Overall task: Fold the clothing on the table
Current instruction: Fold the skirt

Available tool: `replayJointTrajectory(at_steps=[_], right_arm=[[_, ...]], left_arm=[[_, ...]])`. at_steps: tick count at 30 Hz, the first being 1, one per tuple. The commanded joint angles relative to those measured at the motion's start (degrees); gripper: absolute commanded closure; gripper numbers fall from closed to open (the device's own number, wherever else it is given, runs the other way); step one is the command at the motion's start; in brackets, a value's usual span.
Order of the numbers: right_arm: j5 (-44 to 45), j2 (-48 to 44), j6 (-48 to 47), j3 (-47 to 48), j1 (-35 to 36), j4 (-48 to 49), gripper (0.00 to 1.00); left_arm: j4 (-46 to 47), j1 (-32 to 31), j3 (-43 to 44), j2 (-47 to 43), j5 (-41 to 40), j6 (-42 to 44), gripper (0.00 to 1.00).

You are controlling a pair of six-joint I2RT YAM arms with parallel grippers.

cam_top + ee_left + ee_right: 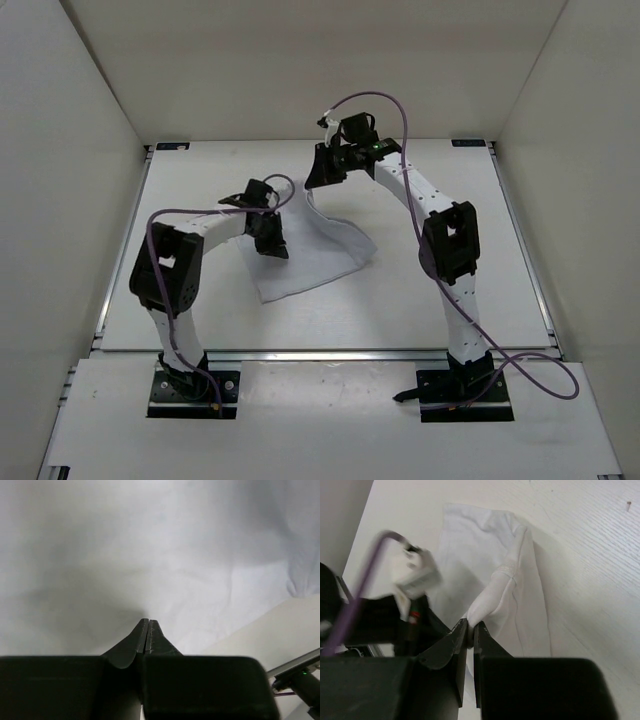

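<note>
The white clothing lies rumpled at the middle of the table, its far part pulled upward. My right gripper hangs over the far edge. In the right wrist view that gripper is shut on a bunched corner of the clothing, which drapes from it down to the table. My left gripper is over the clothing, in from its left edge. Seen from the left wrist, its jaws are shut over the clothing, which fills the view; no fabric is pinched.
White walls enclose the table on three sides. A metal rail runs along the near edge and others along the sides. Purple cables loop off both arms. The left arm's wrist and white connector sit close beside my right gripper.
</note>
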Motion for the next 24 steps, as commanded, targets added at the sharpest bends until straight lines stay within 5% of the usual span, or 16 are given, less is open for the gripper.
replayJointTrajectory(at_steps=[1, 8, 15, 20, 22, 24], right_arm=[[0.77, -4.82, -1.71, -1.19, -0.84, -0.23, 1.00], [2.44, -4.12, -3.46, -2.15, -1.01, -1.90, 1.00], [4.46, -3.77, -5.75, -4.26, -1.89, -2.87, 1.00], [4.90, -3.06, -7.16, -5.58, -4.17, -2.95, 0.90], [4.81, -2.89, -7.43, -6.19, -4.96, -2.25, 0.81], [4.28, -2.71, -7.78, -6.90, -5.93, -1.99, 0.57]], left_arm=[[-3.15, 4.02, -1.74, -11.17, -0.03, 0.76, 1.00], [-2.90, 5.96, -11.85, -18.84, -4.17, 1.29, 1.00], [0.53, 2.18, -12.92, -12.09, -5.75, 0.85, 1.00], [0.97, 2.35, -11.25, -8.74, -5.14, 1.81, 1.00], [-0.43, 2.53, -10.64, -8.38, -5.22, 2.34, 1.00], [-0.35, 2.79, -9.58, -8.20, -5.14, 2.69, 1.00]])
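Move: The right hand, still pinching a lifted edge of the skirt, hangs some 17 cm above the cloth; the skirt's far edge is about 4 cm ahead and 3 cm left, its right corner roughly 11 cm back and 14 cm right. The shut left fingers are about 1 cm above the skirt; the spot they go for lies some 5 cm back and 5 cm left, and its near-left corner about 10 cm back and 5 cm left. The right fingers keep the skirt edge while sinking and easing right, about 5 cm each way and tipping slightly further down, then start to part at the end. The left hand, fingers shut, hops up and left some 6 cm, comes back and down towards the near-left corner, and sets its tips on the cloth near its left side. ##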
